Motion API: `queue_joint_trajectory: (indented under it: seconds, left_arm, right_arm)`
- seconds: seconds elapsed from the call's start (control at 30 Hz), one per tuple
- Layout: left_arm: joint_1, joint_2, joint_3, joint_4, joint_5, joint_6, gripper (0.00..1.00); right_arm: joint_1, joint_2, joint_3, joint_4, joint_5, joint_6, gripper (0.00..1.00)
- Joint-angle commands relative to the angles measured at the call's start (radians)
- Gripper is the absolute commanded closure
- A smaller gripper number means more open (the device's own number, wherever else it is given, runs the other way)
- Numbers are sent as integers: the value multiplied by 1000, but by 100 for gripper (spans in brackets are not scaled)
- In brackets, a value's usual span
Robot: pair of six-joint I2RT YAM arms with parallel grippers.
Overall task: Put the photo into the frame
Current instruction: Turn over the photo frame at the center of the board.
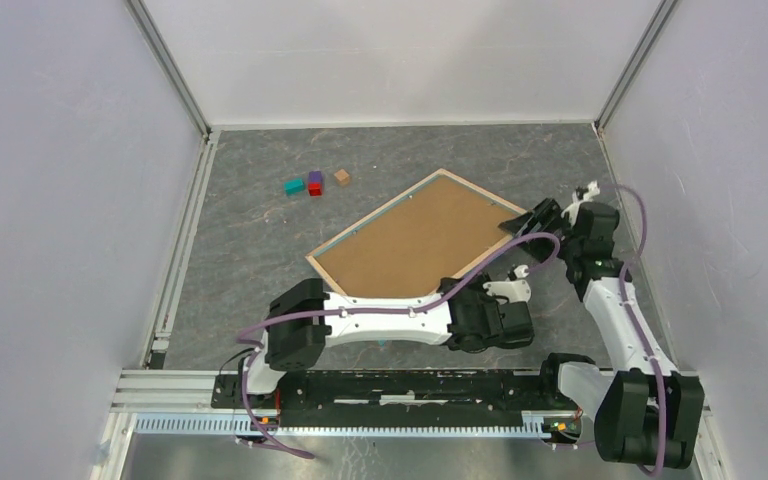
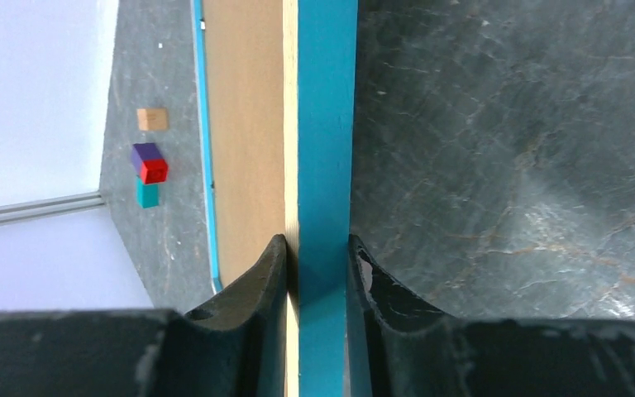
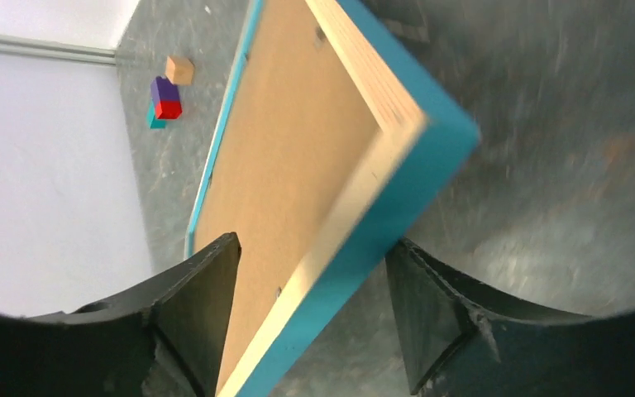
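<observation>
The frame (image 1: 375,214) is face down in the middle of the table, its light-blue face (image 2: 327,124) downward and its pale wood back up, with a brown backing board (image 1: 420,240) set in it. My left gripper (image 1: 495,290) is at the frame's near right edge. In the left wrist view it (image 2: 316,241) is shut on that edge, one finger on the wood side and one on the blue side. My right gripper (image 1: 525,225) sits at the frame's right corner. In the right wrist view it (image 3: 312,248) is open, with the frame (image 3: 413,157) passing between its fingers and gaps on both sides. The photo is out of view.
At the back left of the frame stand a teal block (image 1: 293,186), a purple block on a red one (image 1: 315,183), and a small brown block (image 1: 342,177). White walls close in the left, back and right. The arm bases and a metal rail line the near edge.
</observation>
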Motion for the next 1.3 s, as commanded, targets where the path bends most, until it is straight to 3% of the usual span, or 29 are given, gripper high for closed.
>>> queue_joint_trajectory:
  seconds: [0.0, 0.1, 0.27, 0.47, 0.63, 0.93, 1.1, 1.27]
  left_arm:
    - [23, -133, 90, -36, -162, 132, 93]
    - [31, -159, 131, -38, -191, 172, 98]
    - [63, -231, 238, -40, -129, 231, 98]
    - [193, -301, 396, -126, 143, 161, 98]
    - [375, -350, 398, -166, 441, 43, 98]
    - [779, -533, 99, -15, 909, -159, 98]
    - [1040, -646, -173, 215, 1224, -355, 98]
    - [1174, -695, -420, 446, 1423, -550, 98]
  right_arm:
    - [-3, -47, 214, -61, 107, -323, 22]
    - [-3, -53, 360, -182, 185, -469, 11]
    - [-4, -97, 577, -323, 343, -562, 9]
    - [-2, -138, 756, -404, 386, -572, 9]
    - [-2, -176, 726, -379, 364, -558, 9]
    - [-2, -199, 609, -334, 304, -527, 9]
    - [-2, -194, 593, -343, 294, -534, 9]
    - [-2, -196, 568, -340, 281, -536, 9]
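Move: The left fingers already grip the frame's near-right long edge; the photo frame's middle lies about 10 cm left, 7 cm ahead and roughly 5 cm lower. Beyond it sit the red block, 28 cm left and 16 cm ahead, and the wooden block, 23 cm left and 18 cm ahead of this hand, both some 12 cm below. From the right hand, whose loosening fingers straddle the right corner, the frame's middle is 17 cm left, 3 cm back and 5 cm down. Keeping its pinch on the frame edge, the left hand lifts about 20 cm, then sweeps left over 20 cm and forward some 16 cm, right side rolling up about 70 degrees with a counter-clockwise swing, dipping 5 cm at the end. The right hand opens wider, leaves the corner quickly upwards, tips its fingers up and settles about 20 cm higher and slightly right. ##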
